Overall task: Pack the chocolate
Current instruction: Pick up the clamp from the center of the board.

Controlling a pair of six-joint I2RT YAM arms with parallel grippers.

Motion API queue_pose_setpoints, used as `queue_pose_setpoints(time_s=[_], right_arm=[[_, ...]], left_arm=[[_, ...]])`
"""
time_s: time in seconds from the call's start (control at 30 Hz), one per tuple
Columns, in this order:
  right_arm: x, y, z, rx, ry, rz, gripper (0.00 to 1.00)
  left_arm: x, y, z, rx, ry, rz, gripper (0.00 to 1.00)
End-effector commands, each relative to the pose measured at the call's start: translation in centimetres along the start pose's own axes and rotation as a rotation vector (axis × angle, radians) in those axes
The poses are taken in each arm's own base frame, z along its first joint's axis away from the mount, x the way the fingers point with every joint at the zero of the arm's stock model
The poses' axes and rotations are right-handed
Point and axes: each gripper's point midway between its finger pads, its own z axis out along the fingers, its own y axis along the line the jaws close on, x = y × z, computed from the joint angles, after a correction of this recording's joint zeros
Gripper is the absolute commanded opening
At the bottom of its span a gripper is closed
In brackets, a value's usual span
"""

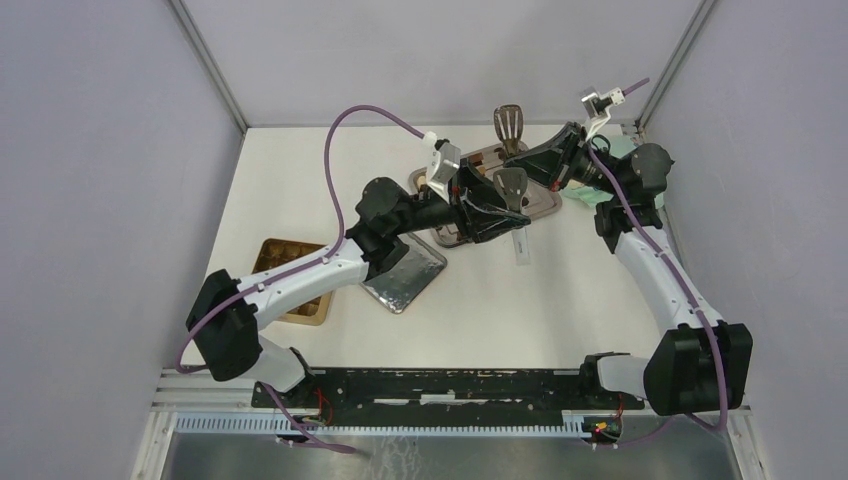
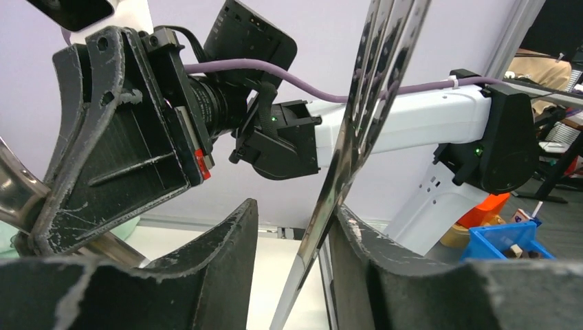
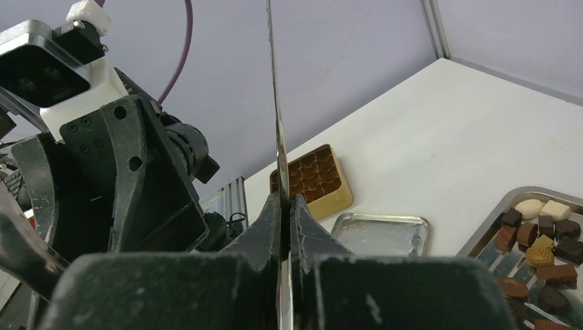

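The chocolate (image 3: 543,242), small dark, light brown and cream pieces, lies in a steel tray (image 3: 489,218) at the right of the right wrist view. In the top view both arms cover most of that tray (image 1: 545,207). The long silver tongs (image 1: 511,184) are held up over it. My right gripper (image 3: 285,201) is shut on one thin arm of the tongs (image 3: 277,103). My left gripper (image 2: 295,206) stands open around the other arm (image 2: 364,103). That blade leans on the right finger (image 2: 385,254), with a gap to the left finger. Left gripper (image 1: 512,208) and right gripper (image 1: 515,160) are close together.
The gold gridded tin (image 1: 285,262) sits at the left near my left arm, its cells showing in the right wrist view (image 3: 313,180). A flat steel lid (image 1: 405,278) lies between the tin and the tray. Something pale green (image 1: 585,196) lies by the right arm.
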Motion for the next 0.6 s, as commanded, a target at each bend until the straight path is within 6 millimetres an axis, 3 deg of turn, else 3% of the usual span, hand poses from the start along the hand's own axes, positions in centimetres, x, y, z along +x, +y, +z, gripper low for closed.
queue_pose_setpoints(time_s=[0.0,0.2,0.33,0.43,0.57], right_arm=[[-0.8,2.0,0.1,-0.041,-0.009,-0.075,0.0],[-0.8,2.2,0.1,-0.046,-0.007,-0.075,0.0],[-1.0,2.4,0.1,-0.047,-0.009,-0.081,0.0],[-1.0,2.6,0.1,-0.051,-0.008,-0.084,0.02],[-1.0,2.7,0.1,-0.056,-0.005,-0.101,0.14]], left_arm=[[-2.5,-0.8,0.1,0.021,-0.089,0.005,0.5],[-3.5,-1.6,0.1,0.07,-0.164,-0.031,0.44],[-3.4,-1.7,0.2,0.08,-0.163,-0.038,0.29],[-3.3,-1.7,0.2,0.083,-0.159,-0.036,0.05],[-3.1,-1.4,-0.1,0.065,-0.165,-0.031,0.02]])
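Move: The clamp's near arm already stands between the left hand's half-open fingers, level with them and only about 1 cm to their right. The right hand, shut on the far arm, has that near arm roughly 9 cm back. The table lies far below both: from the left hand the chocolate tray is some 23 cm straight ahead, and the empty metal tray about 5 cm ahead and 19 cm to the left, each around 37 cm down. The clamp's near arm is pinched by the left hand: with the arm between its fingers, the hand slides about 3 cm up along it and 1 cm back, fingertips tipping up some 10 degrees, then closes from half open to nearly shut. The right hand keeps its grip on the far arm, almost still. ##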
